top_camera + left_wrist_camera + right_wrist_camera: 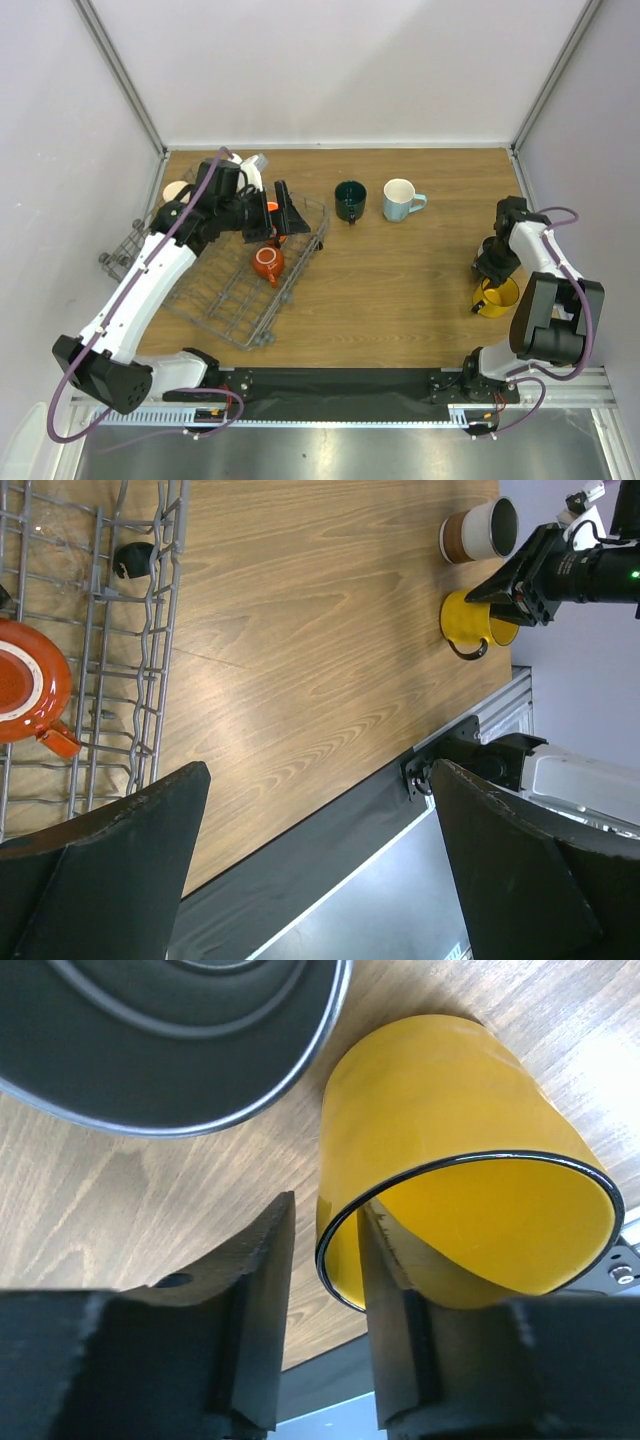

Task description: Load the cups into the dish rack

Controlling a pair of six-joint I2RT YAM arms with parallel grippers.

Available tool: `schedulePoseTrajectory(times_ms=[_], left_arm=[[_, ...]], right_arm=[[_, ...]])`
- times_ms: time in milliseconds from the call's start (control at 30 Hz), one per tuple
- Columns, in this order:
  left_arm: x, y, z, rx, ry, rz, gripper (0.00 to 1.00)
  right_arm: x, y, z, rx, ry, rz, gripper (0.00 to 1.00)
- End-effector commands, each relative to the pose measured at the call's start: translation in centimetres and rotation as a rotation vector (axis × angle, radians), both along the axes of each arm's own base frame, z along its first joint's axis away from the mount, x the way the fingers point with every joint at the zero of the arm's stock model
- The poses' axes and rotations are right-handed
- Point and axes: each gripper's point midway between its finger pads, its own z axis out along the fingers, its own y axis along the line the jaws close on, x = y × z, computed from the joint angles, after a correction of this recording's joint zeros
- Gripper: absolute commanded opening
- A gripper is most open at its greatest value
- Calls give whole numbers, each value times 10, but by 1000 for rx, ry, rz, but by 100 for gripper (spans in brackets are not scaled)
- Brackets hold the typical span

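The grey wire dish rack (225, 300) lies at the left with an orange mug (266, 263) upside down in it. My left gripper (278, 220) hangs open and holds nothing over the rack's far side. In its wrist view the orange mug (25, 685) and rack wires (130, 630) are at the left. A dark green mug (350, 200) and a light blue mug (402, 200) stand mid-table. My right gripper (328, 1210) straddles the yellow mug's (450, 1130) rim: one finger is inside, the other outside with a gap. A cream cup (176, 190) peeks out behind the left arm.
A brown cup with a pale rim (478, 530) stands right beside the yellow mug (470, 620), and its dark inside (150, 1020) fills the upper left of the right wrist view. The table's front edge with a black strip (340, 380) is close to the yellow mug (497, 298).
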Motion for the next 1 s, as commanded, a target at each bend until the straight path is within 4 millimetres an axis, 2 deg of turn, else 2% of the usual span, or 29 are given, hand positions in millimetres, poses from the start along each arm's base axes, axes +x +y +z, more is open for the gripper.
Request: schedulePoseTrajectory(times_ms=[0, 233, 367, 467, 500, 600, 667, 767, 800, 833, 867, 967], left_arm=[[3, -2, 8, 2, -40, -21, 98], [0, -12, -1, -40, 8, -54, 98], [2, -11, 3, -40, -5, -49, 98], [-3, -13, 4, -67, -4, -53, 98], [-5, -16, 5, -87, 3, -64, 99], [-9, -20, 9, -118, 7, -81, 100], [-10, -22, 13, -139, 21, -77, 100], [-12, -24, 16, -170, 49, -65, 100], [-12, -25, 22, -179, 43, -63, 100], [-12, -25, 23, -181, 57, -50, 100], [-13, -25, 26, -189, 61, -48, 100], [-19, -37, 54, -293, 43, -101, 100]], right_arm=[[-3, 0, -2, -3, -3, -34, 36], [-28, 17, -13, 60, 58, -67, 0], [-35, 28, -5, 54, 67, -40, 0], [-34, 48, 12, 88, 17, -7, 0], [-36, 56, 21, 104, 0, 2, 0], [-25, 95, 51, 202, -108, 87, 0], [-16, 122, 81, 269, -225, 158, 0], [-9, 156, 115, 405, -352, 262, 0], [0, 171, 131, 449, -431, 325, 0], [-1, 188, 147, 534, -481, 387, 0], [10, 199, 163, 570, -565, 443, 0], [15, 229, 198, 692, -687, 602, 0]])
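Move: The yellow mug's middle lies about 3 cm back and 3 cm right of the right hand point and some 3 cm lower; the open fingers already straddle the front-left part of its rim. The metal cup stands about 7 cm ahead and 1 cm to the right, the light blue mug roughly 19 cm ahead and 18 cm left, and the dish rack's middle some 54 cm left and 7 cm ahead. From the left hand, the yellow mug is about 43 cm right, 4 cm back and 24 cm below. Nearly in place at first, the right hand pinches the yellow mug's rim wall, one finger inside and one outside, and eases back about 3 cm. Then it sweeps left towards the dish rack, some 19 cm in all, rising about 13 cm and regaining the lost ground, while the wrist rolls its left side up, swings the fingers forward and turns counter-clockwise. The empty left hand shifts about 2 cm right, wide open. ##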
